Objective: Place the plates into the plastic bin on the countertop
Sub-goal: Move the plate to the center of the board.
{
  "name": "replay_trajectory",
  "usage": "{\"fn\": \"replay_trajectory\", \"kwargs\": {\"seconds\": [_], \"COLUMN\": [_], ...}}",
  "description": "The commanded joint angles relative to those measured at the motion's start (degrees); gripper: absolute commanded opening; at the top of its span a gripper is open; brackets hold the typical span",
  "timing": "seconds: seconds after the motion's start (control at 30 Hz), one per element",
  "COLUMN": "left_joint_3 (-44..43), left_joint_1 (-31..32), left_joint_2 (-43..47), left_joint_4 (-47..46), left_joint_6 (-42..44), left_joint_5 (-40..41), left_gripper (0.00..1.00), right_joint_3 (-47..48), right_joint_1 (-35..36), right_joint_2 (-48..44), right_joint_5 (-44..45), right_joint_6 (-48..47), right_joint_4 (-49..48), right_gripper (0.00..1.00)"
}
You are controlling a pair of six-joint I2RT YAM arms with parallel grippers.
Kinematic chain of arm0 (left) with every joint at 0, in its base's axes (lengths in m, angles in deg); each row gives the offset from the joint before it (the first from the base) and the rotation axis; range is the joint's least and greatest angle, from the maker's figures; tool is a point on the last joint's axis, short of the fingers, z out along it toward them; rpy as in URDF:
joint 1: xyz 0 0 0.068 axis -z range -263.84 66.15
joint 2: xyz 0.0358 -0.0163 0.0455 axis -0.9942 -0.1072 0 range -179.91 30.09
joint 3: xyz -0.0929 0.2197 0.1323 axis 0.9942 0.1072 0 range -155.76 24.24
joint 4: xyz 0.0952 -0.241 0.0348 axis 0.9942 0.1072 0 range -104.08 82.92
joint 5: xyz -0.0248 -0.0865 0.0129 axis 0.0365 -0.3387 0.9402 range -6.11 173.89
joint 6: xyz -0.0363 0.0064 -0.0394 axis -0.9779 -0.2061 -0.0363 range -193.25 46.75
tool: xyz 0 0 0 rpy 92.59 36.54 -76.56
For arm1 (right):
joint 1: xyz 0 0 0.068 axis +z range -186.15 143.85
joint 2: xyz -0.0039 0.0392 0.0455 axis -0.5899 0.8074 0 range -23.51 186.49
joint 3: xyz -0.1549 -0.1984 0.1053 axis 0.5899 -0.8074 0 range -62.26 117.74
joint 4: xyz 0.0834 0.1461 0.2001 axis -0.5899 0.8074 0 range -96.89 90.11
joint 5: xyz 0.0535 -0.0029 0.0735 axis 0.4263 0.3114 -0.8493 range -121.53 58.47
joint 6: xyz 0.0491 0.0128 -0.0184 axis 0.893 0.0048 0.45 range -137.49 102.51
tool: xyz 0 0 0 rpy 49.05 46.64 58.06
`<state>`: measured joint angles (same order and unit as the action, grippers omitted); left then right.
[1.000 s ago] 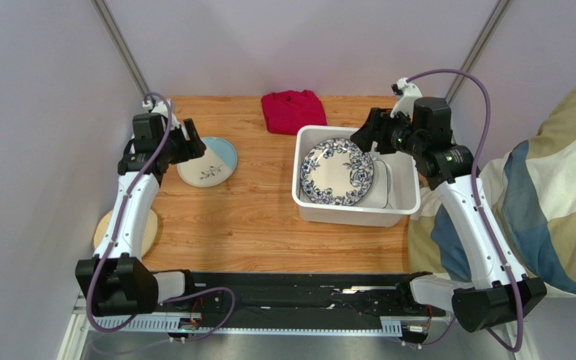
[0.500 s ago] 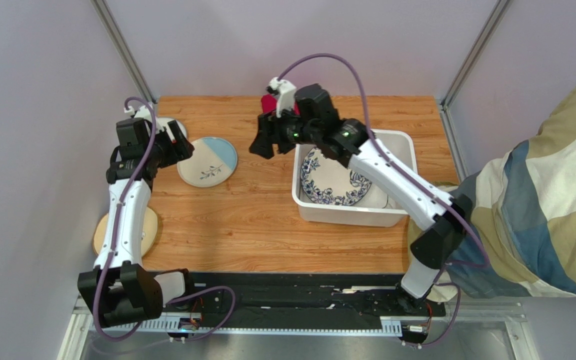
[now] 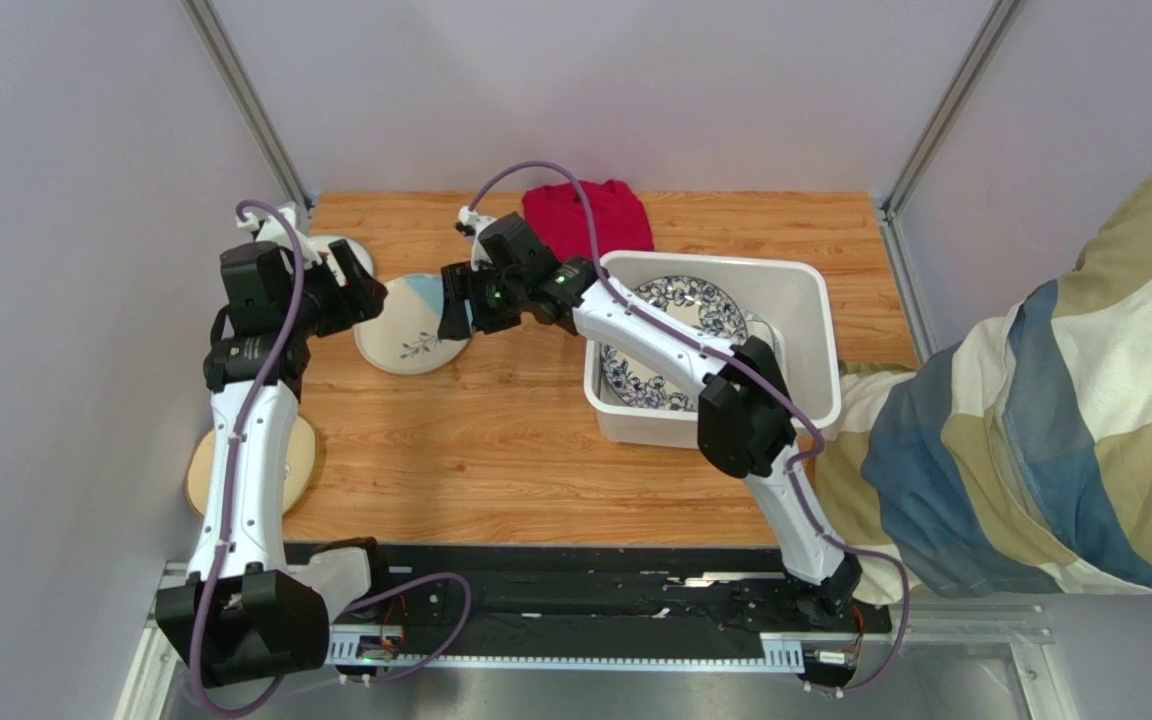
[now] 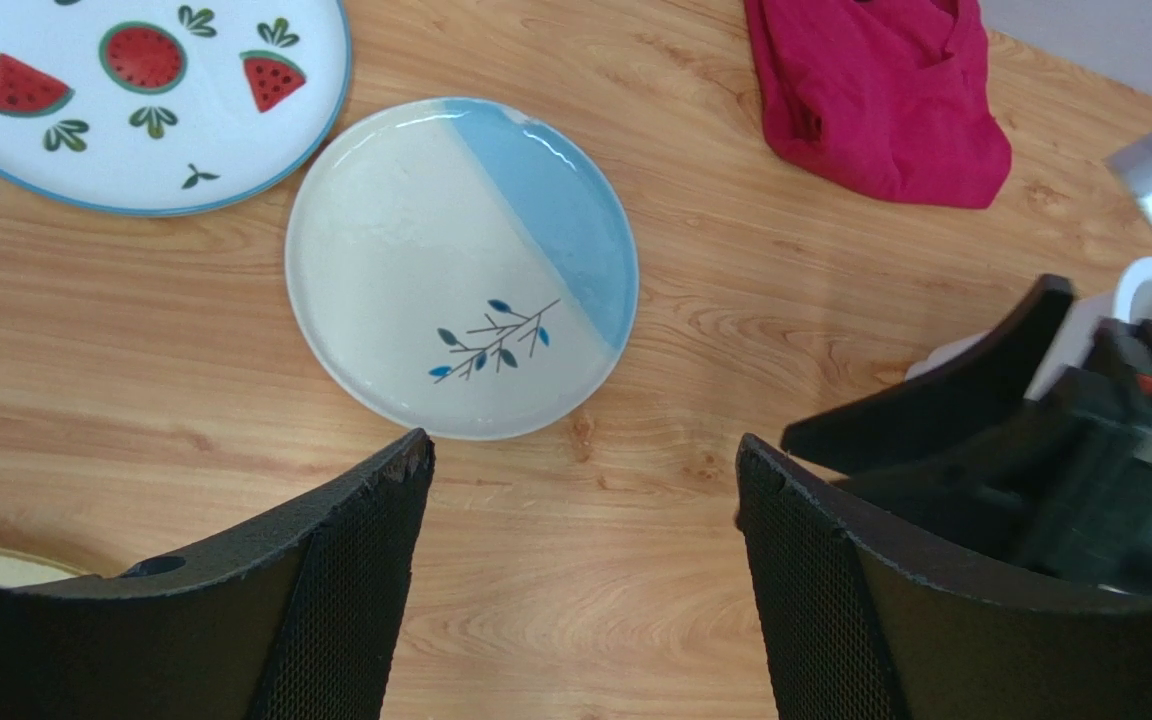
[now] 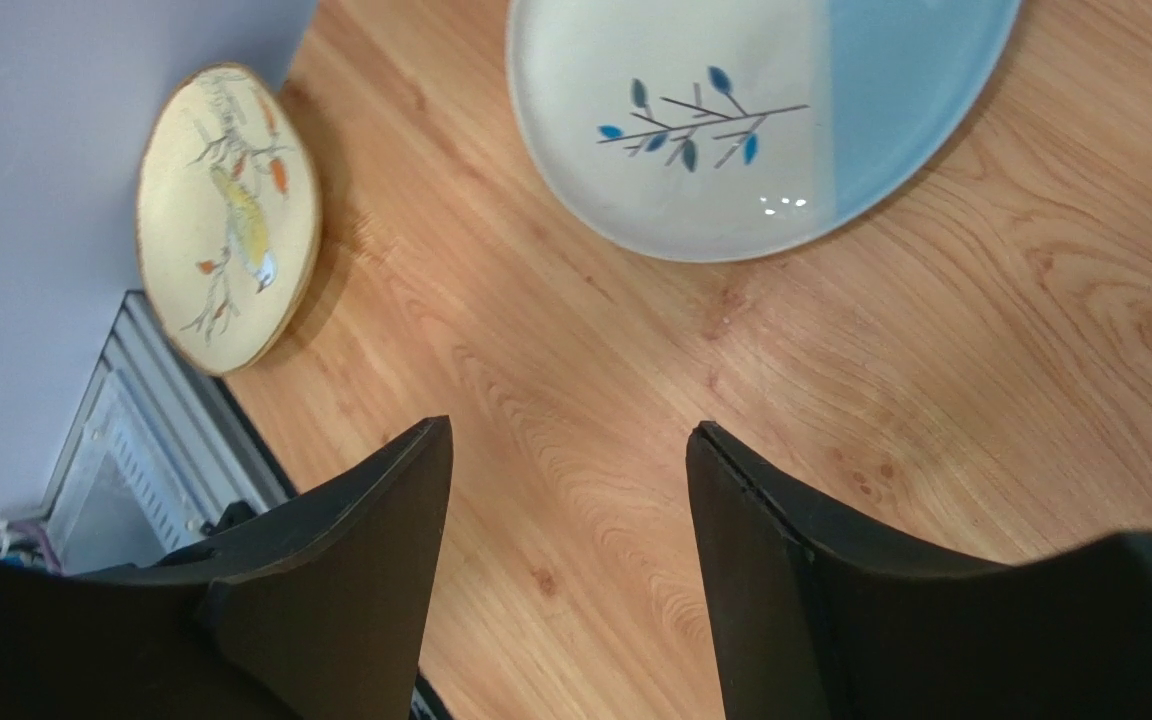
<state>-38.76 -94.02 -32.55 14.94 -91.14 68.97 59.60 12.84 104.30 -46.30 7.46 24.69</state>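
A cream-and-blue plate [image 3: 414, 327] with a leaf sprig lies flat on the countertop [image 3: 507, 435], between my two grippers. The left gripper [image 3: 361, 294] hovers at its left edge, open and empty; in the left wrist view its jaws [image 4: 582, 465] frame bare wood just short of the plate [image 4: 462, 270]. My right gripper [image 3: 456, 305] hangs at the plate's right edge, open and empty, its tips [image 5: 567, 435] over wood near the plate [image 5: 748, 105]. The plastic bin [image 3: 702, 428] holds a blue floral plate [image 3: 695, 305], partly hidden by the right arm.
A fruit-print plate [image 4: 139, 90] lies at the back left, mostly hidden behind the left gripper from above. A yellow bird-print plate [image 3: 255, 458] sits at the table's left edge. A folded red cloth [image 3: 585, 219] lies at the back, beside the bin.
The right arm has swung left from over the bin to the right edge of the cream-and-blue plate, its jaws narrowing a little. The left gripper has drifted slightly left.
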Motion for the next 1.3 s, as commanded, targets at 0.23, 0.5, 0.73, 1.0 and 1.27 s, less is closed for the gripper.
{"fn": "replay_trajectory", "kwargs": {"seconds": [0.23,0.5,0.73,1.0,1.27], "left_joint_3": [-1.68,-1.07,-0.81,-0.54,-0.37], "left_joint_1": [-0.2,-0.11,-0.11,-0.2,-0.11], "left_joint_2": [-2.23,-1.79,-1.53,-0.83,-0.56], "left_joint_4": [2.1,1.05,0.43,-0.27,-0.63], "left_joint_6": [-1.01,-2.06,-2.85,-3.38,-3.82], "left_joint_5": [-0.28,-3.01,-4.94,-6.61,-7.58], "left_gripper": [0.78,0.78,0.78,0.78,0.78], "right_joint_3": [4.78,9.53,12.78,18.23,18.85], "right_joint_1": [0.31,0.23,0.31,0.31,0.49], "right_joint_2": [10.26,16.77,21.07,27.05,28.02], "right_joint_5": [18.53,25.84,29.09,27.51,29.43], "right_joint_6": [9.68,13.72,18.2,21.19,18.91], "right_joint_4": [-3.09,-4.15,-6.69,-7.05,-2.4], "right_gripper": [0.6,0.59,0.56,0.53,0.36]}}
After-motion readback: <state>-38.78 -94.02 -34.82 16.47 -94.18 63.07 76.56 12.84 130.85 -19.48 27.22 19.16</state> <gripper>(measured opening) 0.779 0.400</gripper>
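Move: From the right hand, open and empty, the blue-and-white plate lies about 12 cm ahead, 9 cm to the left and 17 cm below. The watermelon plate is some 8 cm beyond that plate and 16 cm to its left; the red cloth lies 18 cm beyond it and 27 cm to its right. The plastic bin's middle sits about 6 cm ahead of the right hand and 36 cm to its right. From the left hand the blue-and-white plate is nearly straight ahead, about 13 cm out and 25 cm below. The right hand swoops down some 15 cm and forward about 10 cm to the right-hand rim of the blue-and-white plate, dropping fastest at first and then reaching out, while the wrist turns about 30 degrees clockwise. Its fingers come to straddle the rim, one over the blue part and one just outside, and narrow without shutting as it slows; the left hand stays open, dips 2 cm and eases about 2 cm to the right. ##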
